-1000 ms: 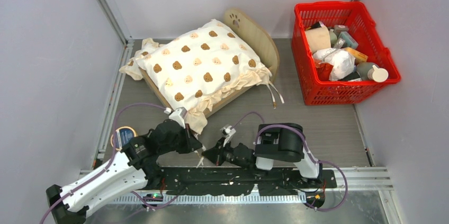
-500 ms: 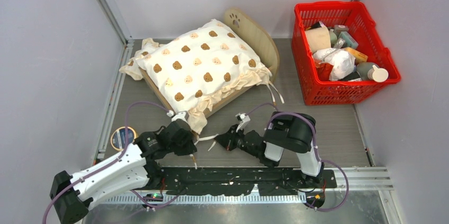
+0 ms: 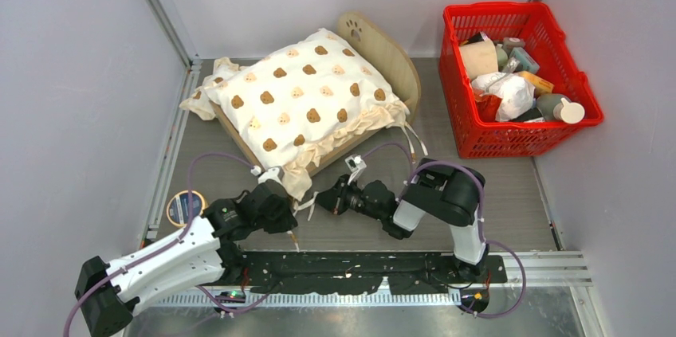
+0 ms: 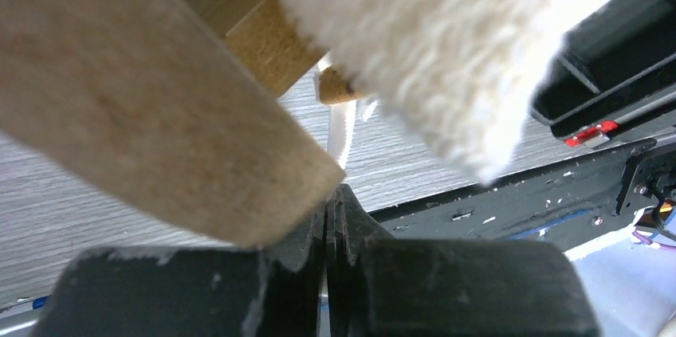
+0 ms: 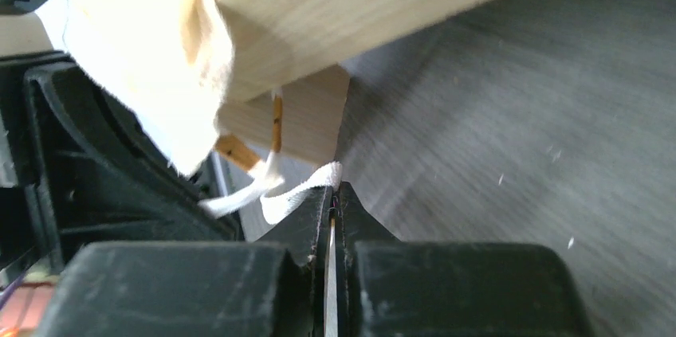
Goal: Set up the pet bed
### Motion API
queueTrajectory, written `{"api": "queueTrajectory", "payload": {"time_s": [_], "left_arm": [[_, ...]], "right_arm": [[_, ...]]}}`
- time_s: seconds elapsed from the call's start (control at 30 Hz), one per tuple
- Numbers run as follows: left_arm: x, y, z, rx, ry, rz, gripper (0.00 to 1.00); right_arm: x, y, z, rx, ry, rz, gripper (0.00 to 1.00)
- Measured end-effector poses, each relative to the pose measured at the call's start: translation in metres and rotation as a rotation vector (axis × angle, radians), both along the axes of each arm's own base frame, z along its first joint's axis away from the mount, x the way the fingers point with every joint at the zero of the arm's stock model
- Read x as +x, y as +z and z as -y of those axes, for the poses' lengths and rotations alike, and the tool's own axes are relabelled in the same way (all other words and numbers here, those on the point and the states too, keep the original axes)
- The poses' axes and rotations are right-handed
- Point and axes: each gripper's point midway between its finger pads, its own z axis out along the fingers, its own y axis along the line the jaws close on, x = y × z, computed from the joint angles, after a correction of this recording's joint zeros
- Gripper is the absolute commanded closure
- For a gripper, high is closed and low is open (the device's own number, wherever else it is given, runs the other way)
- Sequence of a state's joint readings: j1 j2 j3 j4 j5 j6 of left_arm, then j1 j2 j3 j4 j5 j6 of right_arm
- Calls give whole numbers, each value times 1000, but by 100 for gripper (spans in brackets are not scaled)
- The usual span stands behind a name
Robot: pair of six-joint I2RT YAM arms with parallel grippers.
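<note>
The pet bed [image 3: 386, 52], a light-wood frame with a paw-print headboard, stands mid-table under a cream bear-print cushion [image 3: 299, 94]. At its near corner, white tie ribbons [image 3: 307, 204] hang from the cushion's ruffle. My left gripper [image 3: 287, 221] is shut beside the bed's wooden leg [image 4: 159, 90], and a white ribbon [image 4: 343, 126] runs down into its tips [image 4: 328, 197]. Facing it from the right, my right gripper [image 3: 321, 197] is shut on another ribbon [image 5: 299, 193], which enters the tips [image 5: 333, 193] just below the bed frame [image 5: 383, 10].
A red basket [image 3: 448, 90] full of packets and bottles stands at the back right. A tape roll [image 3: 185, 205] lies by the left rail. More loose ties [image 3: 410, 142] trail from the bed's right corner. Grey walls close in on three sides.
My right gripper has moved up and back toward the bed's near corner, carrying its ribbon. The left gripper moved lower, with only a small level shift.
</note>
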State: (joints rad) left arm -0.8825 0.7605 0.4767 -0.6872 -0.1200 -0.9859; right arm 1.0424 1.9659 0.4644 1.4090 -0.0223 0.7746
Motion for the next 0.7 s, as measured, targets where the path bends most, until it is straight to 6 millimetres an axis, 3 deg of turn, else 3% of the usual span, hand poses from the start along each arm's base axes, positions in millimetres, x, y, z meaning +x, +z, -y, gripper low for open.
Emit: {"api": "queueTrajectory", "payload": {"time_s": [0.1, 0.33, 0.53, 0.7], "left_arm": [[2, 1, 1, 3, -10, 11, 74], [8, 7, 1, 25, -58, 61, 50], [18, 28, -3, 38, -94, 165, 52], [20, 56, 13, -50, -202, 301, 51]], "right_arm": [[-13, -7, 7, 0, 56, -124, 95], [-44, -22, 10, -58, 159, -426, 95], [-56, -20, 14, -47, 176, -569, 95], [-59, -9, 11, 8, 187, -643, 95]]}}
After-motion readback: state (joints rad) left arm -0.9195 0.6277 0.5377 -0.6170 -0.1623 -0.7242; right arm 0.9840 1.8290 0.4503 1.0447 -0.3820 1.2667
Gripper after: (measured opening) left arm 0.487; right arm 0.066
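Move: The left hand still pinches one strap below the bed's near corner; that corner is about 7 cm ahead of the hand, neither left nor right, some 3 cm higher. That strap's dangling end lies roughly 5 cm back and 5 cm down. The right hand still grips the other strap, some 7 cm ahead and 7 cm right of the left hand, about level; from the right hand the corner is about 6 cm left and 2 cm up. Back towards the base, away from the bed corner, the right hand draws the strap it keeps pinched by about 6 cm, dipping slightly before easing up again and rolling nearly 40 degrees with its fingertips tipping down. Meanwhile the left fingers open about halfway and let go of their strap, then the hand lifts off it, up with a little forward, tilting its fingers up. ##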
